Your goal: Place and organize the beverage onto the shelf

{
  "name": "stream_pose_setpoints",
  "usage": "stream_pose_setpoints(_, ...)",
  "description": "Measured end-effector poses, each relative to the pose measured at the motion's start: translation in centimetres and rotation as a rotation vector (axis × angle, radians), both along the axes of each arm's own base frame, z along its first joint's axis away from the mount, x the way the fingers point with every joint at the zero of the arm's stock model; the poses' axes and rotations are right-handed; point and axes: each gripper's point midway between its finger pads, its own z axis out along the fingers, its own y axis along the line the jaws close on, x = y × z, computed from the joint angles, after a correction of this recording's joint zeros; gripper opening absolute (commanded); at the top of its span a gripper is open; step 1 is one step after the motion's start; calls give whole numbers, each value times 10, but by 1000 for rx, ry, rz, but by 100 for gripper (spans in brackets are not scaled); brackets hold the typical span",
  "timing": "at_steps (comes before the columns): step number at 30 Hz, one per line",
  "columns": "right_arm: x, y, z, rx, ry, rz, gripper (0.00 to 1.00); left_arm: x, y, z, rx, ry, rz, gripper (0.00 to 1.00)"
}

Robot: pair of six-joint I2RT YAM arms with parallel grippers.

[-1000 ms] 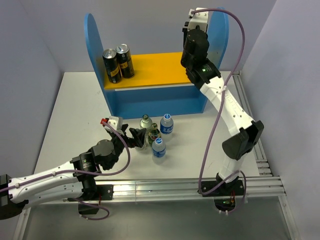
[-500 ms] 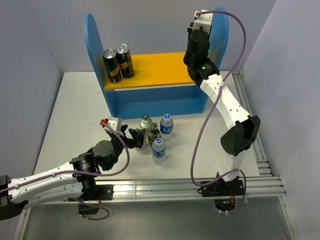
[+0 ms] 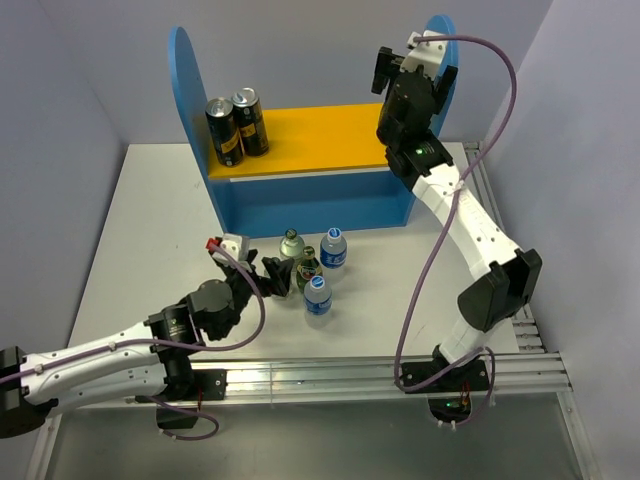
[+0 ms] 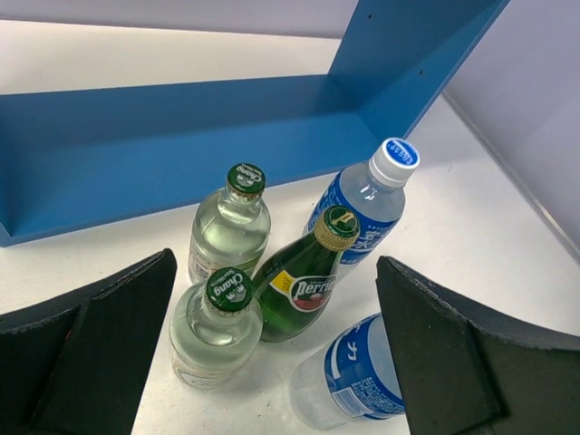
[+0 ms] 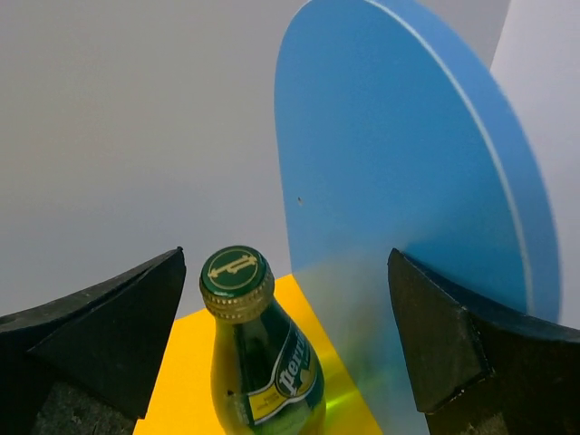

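The blue shelf (image 3: pixel 300 200) stands at the back of the table. In the right wrist view a dark green bottle (image 5: pixel 263 362) stands upright on the orange board (image 5: pixel 177 390), next to the right side panel (image 5: pixel 408 181). My right gripper (image 5: pixel 285 258) is open, with its fingers wide on either side of this bottle and not touching it. In the top view it (image 3: pixel 413 72) hides that bottle. My left gripper (image 4: pixel 276 263) is open over a cluster on the table: two squat clear bottles (image 4: pixel 215 331), one green bottle (image 4: pixel 304 285) and two water bottles (image 4: pixel 362 204).
Two black cans (image 3: pixel 237 125) stand on the left end of the orange board. The shelf's lower front (image 4: pixel 163 154) lies just behind the bottle cluster (image 3: pixel 312 268). Metal rails (image 3: pixel 500 250) run along the table's right and near edges.
My right gripper has moved up and to the right beside the shelf's right panel, and its spread fingers now show. The left arm has barely shifted.
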Motion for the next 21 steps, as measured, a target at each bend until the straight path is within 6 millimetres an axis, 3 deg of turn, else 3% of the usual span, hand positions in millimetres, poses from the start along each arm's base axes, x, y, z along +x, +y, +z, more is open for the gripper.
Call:
stream_pose_setpoints(7,-37,1,-3,38,-12,45,100,8,-27,-17,115,24,-33,99)
stream_pose_setpoints(14,-111,-1,15,135,-101,133,100,19,-58,-26,177,41,-67,99)
stream_pose_setpoints(21,-167,-25,16,253,-185,171,100,34,-61,-35,181,58,-54,99)
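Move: The left hand's goal looks to be the green bottle on the table, about 5 cm ahead, 8 cm to its right and 16 cm below. Around it, from this hand, the front clear bottle is 3 cm ahead and 1 cm right, the rear clear bottle 10 ahead and 4 right, the front water bottle 2 back and 10 right, all some 15 below. The shelved green bottle stands 3 cm ahead, 2 left and 9 below the right hand. Straight back by about 17 cm, slowly at first and then fast, the right hand leaves the shelved green bottle, easing a little right late on while rolling left side up and tipping its open fingers upward. Meanwhile the left hand, also wide open, slides some 6 cm right towards the table's green bottle, sinking and then creeping forward about 3 cm each, with a 10-degree roll, left side up. ##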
